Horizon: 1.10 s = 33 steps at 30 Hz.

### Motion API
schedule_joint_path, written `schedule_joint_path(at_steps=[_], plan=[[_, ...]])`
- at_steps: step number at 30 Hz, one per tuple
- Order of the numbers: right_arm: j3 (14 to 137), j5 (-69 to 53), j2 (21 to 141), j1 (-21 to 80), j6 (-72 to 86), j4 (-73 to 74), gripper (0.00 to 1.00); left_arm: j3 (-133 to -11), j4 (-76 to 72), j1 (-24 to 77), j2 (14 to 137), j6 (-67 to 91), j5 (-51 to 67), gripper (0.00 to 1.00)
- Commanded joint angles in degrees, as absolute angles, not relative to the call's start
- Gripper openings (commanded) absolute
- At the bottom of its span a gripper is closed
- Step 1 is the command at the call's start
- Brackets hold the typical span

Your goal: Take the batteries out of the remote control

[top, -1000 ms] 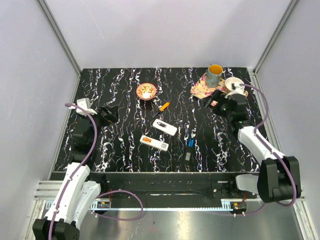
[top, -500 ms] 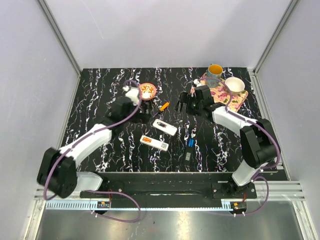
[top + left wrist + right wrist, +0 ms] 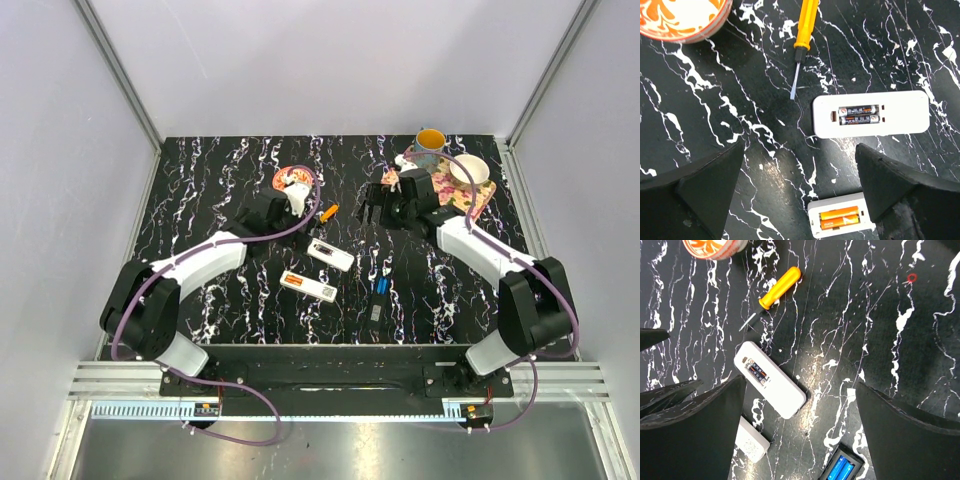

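Two white remotes lie back-up in the middle of the table with their covers off. The nearer remote [image 3: 308, 286] holds two orange batteries [image 3: 840, 218] in its bay. The farther remote [image 3: 329, 254] holds two dark cells with orange bands [image 3: 857, 114], which also show in the right wrist view [image 3: 756, 371]. My left gripper [image 3: 283, 216] hovers open above the table just left of both remotes, with nothing between its fingers [image 3: 797, 155]. My right gripper [image 3: 377, 208] hangs open to the right of the farther remote, its jaws [image 3: 800, 385] empty.
An orange-handled screwdriver [image 3: 325, 215] lies behind the remotes, beside an orange patterned bowl [image 3: 293, 180]. A black remote with blue cells [image 3: 380, 286] lies to the right. A mug [image 3: 430, 148] and a white bowl [image 3: 469, 169] sit on a cloth at the back right.
Both arms have swung in from the table's sides toward the middle. Both grippers stayed open. The objects have not moved.
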<state>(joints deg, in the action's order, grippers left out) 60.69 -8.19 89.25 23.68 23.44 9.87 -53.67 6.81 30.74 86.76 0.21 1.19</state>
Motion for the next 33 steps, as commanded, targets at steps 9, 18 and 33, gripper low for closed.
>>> schedule_joint_path(at_steps=[9,18,33], plan=[[59.15,-10.1,84.03,17.5,21.36,9.93,1.0,-69.76,7.55,31.2,100.79,-5.01,1.67,0.99],[58.8,-13.36,83.58,14.5,20.48,10.46,0.99,-82.52,11.68,31.82,113.98,-7.82,-2.28,0.95],[58.36,-14.41,82.62,13.01,20.04,10.81,1.0,-93.95,16.43,33.93,126.3,-10.37,-4.66,0.29]])
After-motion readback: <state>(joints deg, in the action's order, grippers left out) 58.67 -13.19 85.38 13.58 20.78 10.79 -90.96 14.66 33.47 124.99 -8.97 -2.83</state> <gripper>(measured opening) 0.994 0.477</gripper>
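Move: The yellow screwdriver handle is what my left hand will close on: about 12 cm ahead of it, 8 cm to its right and 9 cm below. From the same hand, the patterned bowl stands some 20 cm ahead and 3 cm left, the white remote with dark batteries lies level and about 9 cm right, and the remote with orange batteries 10 cm back and 2 cm right. From my right hand the handle is roughly 8 cm ahead, 10 cm left and 12 cm lower. I send my left hand forward and to its right, over the black tabletop towards the screwdriver, about 11 cm out and 7 cm across, then sink some 7 cm onto the handle. My wrist rolls slightly, left side up, as the wide-open fingers close about halfway around the handle. My open right hand backs off about 6 cm to its right, clear of the screwdriver. ##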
